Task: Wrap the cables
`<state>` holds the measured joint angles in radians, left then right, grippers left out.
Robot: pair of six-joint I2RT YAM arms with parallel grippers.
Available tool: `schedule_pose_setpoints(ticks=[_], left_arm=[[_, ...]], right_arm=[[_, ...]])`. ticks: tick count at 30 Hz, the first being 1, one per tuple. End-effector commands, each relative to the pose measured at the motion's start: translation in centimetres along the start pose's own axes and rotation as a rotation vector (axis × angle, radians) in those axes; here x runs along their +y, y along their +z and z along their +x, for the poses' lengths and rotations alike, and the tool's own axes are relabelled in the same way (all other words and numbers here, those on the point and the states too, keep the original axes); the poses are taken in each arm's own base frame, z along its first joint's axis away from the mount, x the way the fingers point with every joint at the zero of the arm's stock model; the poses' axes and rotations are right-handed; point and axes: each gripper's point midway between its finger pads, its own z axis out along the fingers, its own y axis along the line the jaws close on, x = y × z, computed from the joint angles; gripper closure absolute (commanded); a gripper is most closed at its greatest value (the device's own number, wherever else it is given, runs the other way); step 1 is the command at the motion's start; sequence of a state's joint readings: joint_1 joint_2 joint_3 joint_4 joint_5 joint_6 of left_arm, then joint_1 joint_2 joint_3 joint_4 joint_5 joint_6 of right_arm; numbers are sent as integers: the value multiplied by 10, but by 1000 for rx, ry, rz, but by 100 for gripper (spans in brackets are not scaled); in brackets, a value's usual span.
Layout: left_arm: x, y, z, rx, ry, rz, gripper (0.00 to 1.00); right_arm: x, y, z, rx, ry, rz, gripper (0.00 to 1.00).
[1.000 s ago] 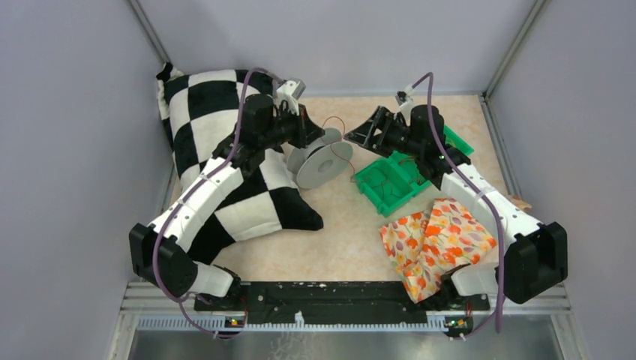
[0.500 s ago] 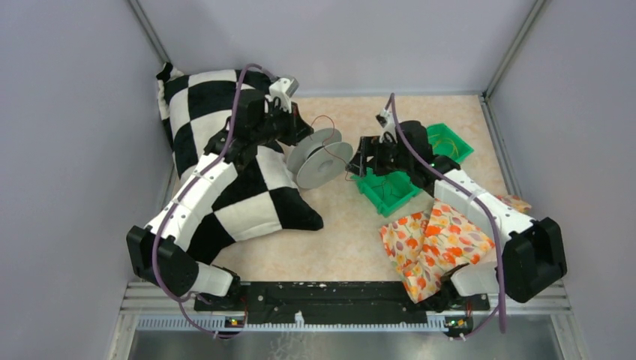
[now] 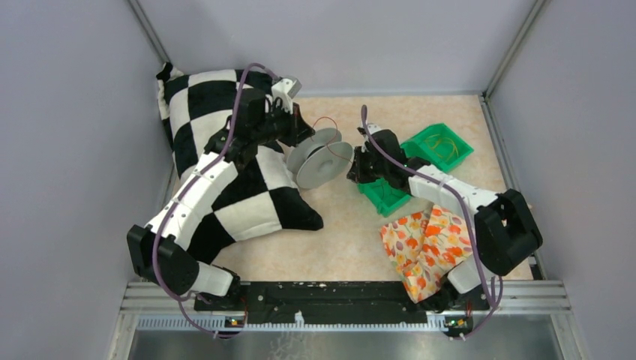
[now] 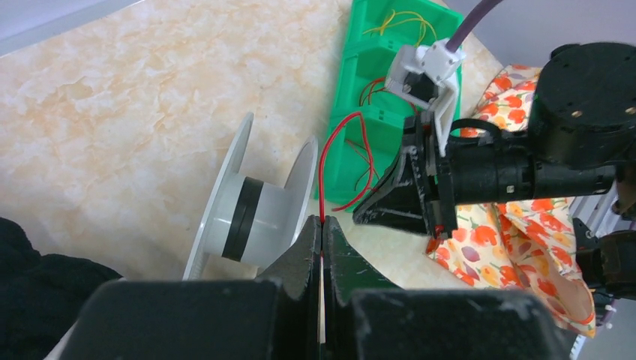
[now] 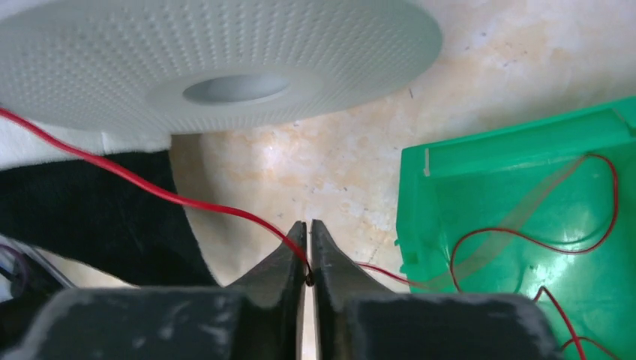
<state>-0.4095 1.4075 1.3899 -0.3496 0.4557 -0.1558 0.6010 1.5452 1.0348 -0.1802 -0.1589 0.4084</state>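
Note:
A thin red cable (image 4: 328, 146) arcs from my left gripper (image 4: 321, 225), which is shut on it just behind the white spool (image 4: 251, 217), over to my right gripper. The right gripper (image 5: 307, 229) is shut on the same red cable (image 5: 150, 187) below the spool's flange (image 5: 225, 60). From above, the left gripper (image 3: 304, 127) sits behind the spool (image 3: 322, 157) and the right gripper (image 3: 352, 174) at its right side. More red cables (image 5: 592, 240) lie in a green tray (image 5: 517, 172), and yellowish cables (image 3: 442, 142) in the far green tray (image 3: 459, 155).
A black-and-white checkered pillow (image 3: 217, 150) lies under the left arm. A floral cloth (image 3: 427, 244) lies at the front right. The near green tray (image 3: 384, 199) sits under the right arm. Grey walls enclose the table on three sides.
My right gripper came down at the spool's side and shut on the red cable. The left arm shifted slightly left early on, staying shut.

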Motion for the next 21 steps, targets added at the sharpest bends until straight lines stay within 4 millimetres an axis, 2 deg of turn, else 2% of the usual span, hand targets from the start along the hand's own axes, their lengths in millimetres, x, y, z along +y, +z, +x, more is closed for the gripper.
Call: schedule_pose_setpoints(ticks=[1, 6, 9, 13, 16, 19, 21], left_arm=[[-1, -8, -12, -24, 67, -8, 100], [19, -4, 8, 50, 87, -61, 100], [32, 6, 25, 111, 79, -91, 100], [47, 24, 45, 155, 64, -108, 100], [55, 31, 48, 174, 61, -127, 100], [63, 33, 49, 177, 62, -162, 100], [66, 32, 51, 191, 85, -171, 100]], right_arm=[[2, -24, -53, -199, 30, 47, 100], [-19, -58, -95, -287, 87, 32, 100], [-38, -63, -118, -289, 101, 49, 100], [-55, -49, -133, -213, 124, 88, 100], [-58, -36, -142, -194, 134, 93, 100], [-63, -20, -141, -159, 157, 101, 100], [-68, -10, -131, -122, 170, 108, 100]])
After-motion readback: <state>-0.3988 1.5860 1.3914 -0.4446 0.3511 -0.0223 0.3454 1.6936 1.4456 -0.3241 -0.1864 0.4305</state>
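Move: The spool's hub lies about 4 cm ahead of the left gripper, which holds the red cable, some 3 cm to its right and 22 cm below; the checkered cushion lies roughly 22 cm to that gripper's left, 4 cm ahead and 25 cm down. The right gripper has the red cable right between its fingertips, with the spool about 7 cm ahead, 8 cm left and 4 cm lower. The green tray lies around 17 cm to its right, 5 cm ahead, 10 cm below. Finish closing the right fingers on the red cable, then draw it forward about 12 cm, up some 10 and to the right, away from the spool and out past its far side, turning some 15 degrees clockwise and sinking slightly at the end. Keep the left pinch and lower that gripper about 10 cm towards the hub, easing forward and tipping its fingers farther down. ##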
